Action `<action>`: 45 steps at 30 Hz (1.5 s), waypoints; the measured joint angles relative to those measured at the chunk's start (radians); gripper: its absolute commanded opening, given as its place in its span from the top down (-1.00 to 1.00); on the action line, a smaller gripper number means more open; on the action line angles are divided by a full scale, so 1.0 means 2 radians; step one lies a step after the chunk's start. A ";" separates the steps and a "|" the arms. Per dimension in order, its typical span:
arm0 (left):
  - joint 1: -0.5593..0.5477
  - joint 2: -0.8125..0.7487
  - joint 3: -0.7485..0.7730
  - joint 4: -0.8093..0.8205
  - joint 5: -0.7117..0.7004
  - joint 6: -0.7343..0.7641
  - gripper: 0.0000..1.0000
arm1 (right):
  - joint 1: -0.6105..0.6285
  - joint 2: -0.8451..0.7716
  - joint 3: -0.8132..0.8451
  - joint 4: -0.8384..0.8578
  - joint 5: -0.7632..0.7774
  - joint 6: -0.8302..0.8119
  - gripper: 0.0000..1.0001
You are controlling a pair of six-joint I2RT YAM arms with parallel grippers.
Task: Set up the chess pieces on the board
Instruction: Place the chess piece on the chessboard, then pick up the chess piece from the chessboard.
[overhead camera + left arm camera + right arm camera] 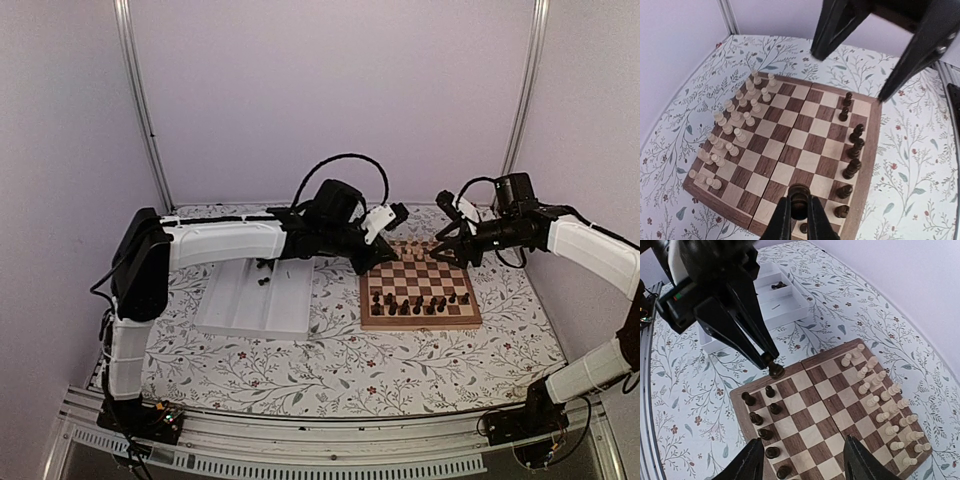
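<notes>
My left gripper (800, 216) is shut on a dark chess piece (800, 196), held over the near edge of the board (869, 167). The right wrist view shows this piece (775, 370) at the board's border (735, 395), pinched by the left gripper (767, 359). Several dark chess pieces (854, 150) stand along one side of the board, mostly in a single row, also in view as dark pieces (762, 416). My right gripper (805, 462) hangs open above the board (420, 322) with nothing between its fingers.
Pale wooden pieces (732, 127) fill the two rows on the opposite side of the board. A white tray (240, 315) left of the board holds a few dark pieces (265, 268). The right gripper's fingers (837, 30) hang over the board's far end.
</notes>
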 measured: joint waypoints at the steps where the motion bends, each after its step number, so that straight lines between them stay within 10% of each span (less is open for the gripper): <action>1: 0.002 0.015 0.018 -0.015 -0.005 0.000 0.86 | 0.000 -0.002 0.000 0.008 0.012 0.003 -0.14; 11: 0.017 0.132 0.155 -0.151 -0.049 -0.012 0.86 | 0.000 -0.008 -0.010 0.034 0.071 0.016 -0.17; 45: 0.026 0.097 0.140 -0.194 -0.078 -0.025 0.27 | 0.006 0.030 0.026 0.017 0.054 0.014 -0.05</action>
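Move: The left gripper still holds the dark piece. Its empty square, on the board's leftmost file beside the centre fold, lies about 4 cm ahead, 2 cm left and 14 cm below. The nearest dark pawn is 2 cm left and 2 cm back, the corner dark piece 2 cm left and 5 cm back. The nearest white pawn stands some 13 cm ahead, 2 cm left. From the empty right hand the square is roughly 12 cm left, 5 cm ahead, 17 cm down. Bring the left gripper down about 12 cm and 4 to 5 cm forward, steepening the fingers some 25 degrees towards the board, until the dark piece rests on the left-file square beside the fold. Open the fingers partway to let go, then lift 5 cm, easing slightly left. Let the open right gripper shift only a couple of centimetres, forward and right, then further forward and back left. ##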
